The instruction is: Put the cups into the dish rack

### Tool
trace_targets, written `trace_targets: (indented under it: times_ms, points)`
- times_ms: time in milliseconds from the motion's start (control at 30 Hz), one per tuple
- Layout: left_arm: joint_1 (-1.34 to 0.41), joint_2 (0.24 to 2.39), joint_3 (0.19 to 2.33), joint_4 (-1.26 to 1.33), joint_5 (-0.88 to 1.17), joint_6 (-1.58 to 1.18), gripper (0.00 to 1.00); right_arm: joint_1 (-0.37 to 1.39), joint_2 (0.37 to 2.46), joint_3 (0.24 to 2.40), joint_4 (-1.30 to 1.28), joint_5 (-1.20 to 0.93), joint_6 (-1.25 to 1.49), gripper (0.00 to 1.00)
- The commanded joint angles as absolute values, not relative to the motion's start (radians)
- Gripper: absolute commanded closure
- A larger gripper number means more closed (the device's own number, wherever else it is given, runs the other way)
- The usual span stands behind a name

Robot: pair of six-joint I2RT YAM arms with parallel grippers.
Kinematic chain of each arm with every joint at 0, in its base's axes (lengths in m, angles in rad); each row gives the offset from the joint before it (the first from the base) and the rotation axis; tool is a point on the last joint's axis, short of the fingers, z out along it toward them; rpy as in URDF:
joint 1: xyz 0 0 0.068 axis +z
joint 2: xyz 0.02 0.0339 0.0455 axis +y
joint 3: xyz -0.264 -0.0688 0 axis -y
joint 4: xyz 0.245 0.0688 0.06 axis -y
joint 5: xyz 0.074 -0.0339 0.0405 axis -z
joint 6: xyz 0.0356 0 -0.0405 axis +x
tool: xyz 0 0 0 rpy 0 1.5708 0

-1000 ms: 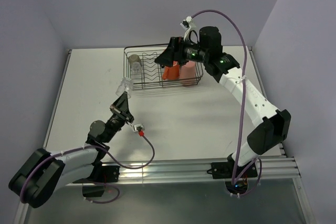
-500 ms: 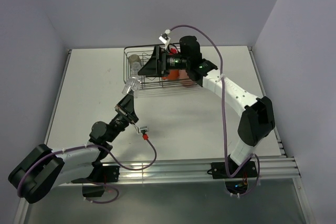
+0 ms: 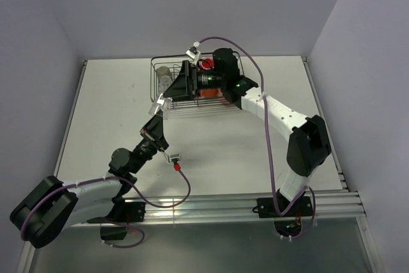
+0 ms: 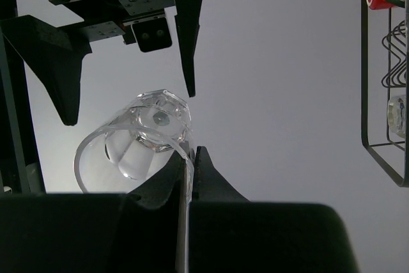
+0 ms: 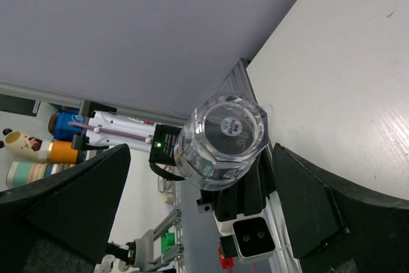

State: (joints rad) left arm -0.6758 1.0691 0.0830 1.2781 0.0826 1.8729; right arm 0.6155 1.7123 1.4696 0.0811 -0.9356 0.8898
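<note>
A clear glass hangs in the air, tilted, with its thick base pointing away from my left arm. My left gripper is shut on its rim wall. From above, this glass sits just off the front left corner of the black wire dish rack. My right gripper faces it, open. In the right wrist view the glass base lies between the wide-spread fingers, apart from both. The rack holds another clear glass, a red mug and an orange cup.
The rack's wire wall stands at the right edge of the left wrist view. My right arm reaches across the rack from the right. A cable with a red plug hangs from the camera on my left wrist.
My right arm swung left from over the rack's middle to its front left corner and now faces the glass. My left arm lifted the glass towards it.
</note>
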Motion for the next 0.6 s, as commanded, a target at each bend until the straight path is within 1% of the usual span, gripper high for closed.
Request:
trace_targets:
  times_ms: [0,100,367,400,500,567]
  points:
    - [-0.686,1.049,0.109,1.649,0.098,1.887,1.0,0.626,1.736,1.474,0.071,-0.934,0.882,0.0]
    - [-0.687,1.048,0.115,1.646,0.095,1.888,1.0,0.626,1.738,1.471,0.092,-0.943,0.9,0.0]
    - [-0.69,1.052,0.109,1.644,0.11,1.894,1.0,0.641,1.753,1.454,0.162,-0.973,0.951,0.14]
    - [-0.689,1.052,0.107,1.643,0.11,1.898,1.0,0.641,1.755,1.447,0.172,-0.98,0.971,0.17]
    - [-0.689,1.049,0.104,1.641,0.11,1.899,1.0,0.641,1.764,1.448,0.183,-0.988,0.982,0.23]
    - [-0.69,1.049,0.104,1.641,0.112,1.901,1.0,0.641,1.769,1.453,0.178,-0.991,0.985,0.24]
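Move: The clear glass, held at its rim by the left fingers, has its middle about 6 cm to the right hand's left, 1 cm back and 3 cm below. It lies 3 cm ahead of the left hand, 2 cm to its right and 3 cm higher. The dish rack's middle is roughly 18 cm ahead of the right hand, 6 cm to its right and 27 cm down. Right hand sinks about 1.5 cm, easing left and partly closing around the glass's base; left keeps holding still. ##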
